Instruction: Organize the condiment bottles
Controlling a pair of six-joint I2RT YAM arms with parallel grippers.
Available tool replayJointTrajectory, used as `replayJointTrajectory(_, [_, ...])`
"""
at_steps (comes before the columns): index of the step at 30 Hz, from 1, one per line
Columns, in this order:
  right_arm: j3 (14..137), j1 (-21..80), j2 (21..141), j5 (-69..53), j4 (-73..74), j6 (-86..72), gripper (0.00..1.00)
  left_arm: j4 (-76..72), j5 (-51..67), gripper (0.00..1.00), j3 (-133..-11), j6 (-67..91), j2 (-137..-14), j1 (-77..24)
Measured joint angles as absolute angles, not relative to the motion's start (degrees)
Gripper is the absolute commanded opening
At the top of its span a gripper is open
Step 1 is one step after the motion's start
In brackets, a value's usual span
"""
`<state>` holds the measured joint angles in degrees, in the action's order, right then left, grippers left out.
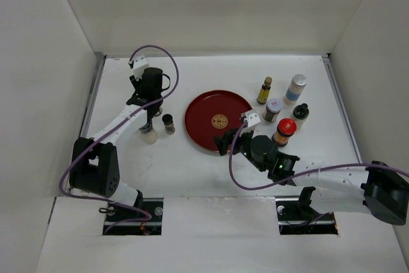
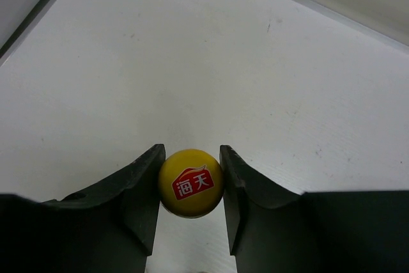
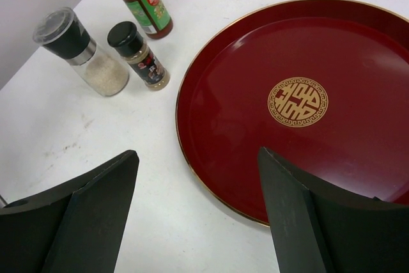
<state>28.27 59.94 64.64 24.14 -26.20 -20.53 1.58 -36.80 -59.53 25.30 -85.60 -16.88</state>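
Observation:
A round yellow cap (image 2: 190, 182) with a red logo sits squeezed between both fingers of my left gripper (image 2: 190, 158), which is shut on it. The right wrist view shows that bottle's body (image 3: 146, 4), red sauce under a green label, standing upright. Beside it stand a clear shaker (image 3: 83, 52) and a small black-capped jar (image 3: 137, 55). My left gripper (image 1: 149, 116) hangs over the bottle at the table's left. My right gripper (image 1: 229, 142) is open and holds nothing, above the near rim of the red tray (image 1: 201, 110).
To the right of the tray stand a slim amber bottle (image 1: 264, 89), a tall white bottle (image 1: 294, 88), a grey-lidded dark jar (image 1: 273, 109), a black-capped bottle (image 1: 300, 112) and a red-lidded jar (image 1: 284, 131). White walls close off the left, back and right sides.

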Motion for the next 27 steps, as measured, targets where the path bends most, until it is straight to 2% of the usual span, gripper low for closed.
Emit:
replayJointTrajectory(4, [28.3, 59.9, 65.6, 24.1, -26.2, -20.5, 0.81, 1.3, -36.8, 0.2, -58.8, 25.3, -84.7, -16.9])
replayJointTrajectory(13, [28.3, 59.9, 66.7, 24.1, -26.3, -20.5, 0.79, 2.9, -36.9, 0.19, -59.2, 23.6, -80.4, -18.6])
replayJointTrajectory(21, [24.6, 57.6, 60.7, 24.2, -28.8, -20.8, 0.76, 2.6, -36.1, 0.19, -66.7, 21.6, -80.3, -29.8])
replayJointTrajectory(27, [22.1, 54.7, 56.0, 24.3, -30.1, -21.8, 0.77, -0.9, -33.8, 0.19, -72.2, 21.6, -86.3, -36.0])
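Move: Beneath the left hand stands the red sauce bottle, already pinched by its top; the red tray it goes to is centred about 24 cm to the right, 6 cm back and 17 cm below. Near the bottle, the pepper shaker is some 9 cm back and 5 cm right, the glass grinder about 12 cm back and 3 cm left. From the right hand, the tray's middle lies roughly 14 cm ahead, 3 cm left and 17 cm below. Keeping its pinch just below the yellow cap, the left hand draws the bottle up off the table, then sweeps about 17 cm right while still climbing to some 10 cm, in over the tray's left part, turning clockwise some 20 degrees and tipping its fingers up a little. The open right hand dips slightly, then backs off about 4 cm right, rising. ##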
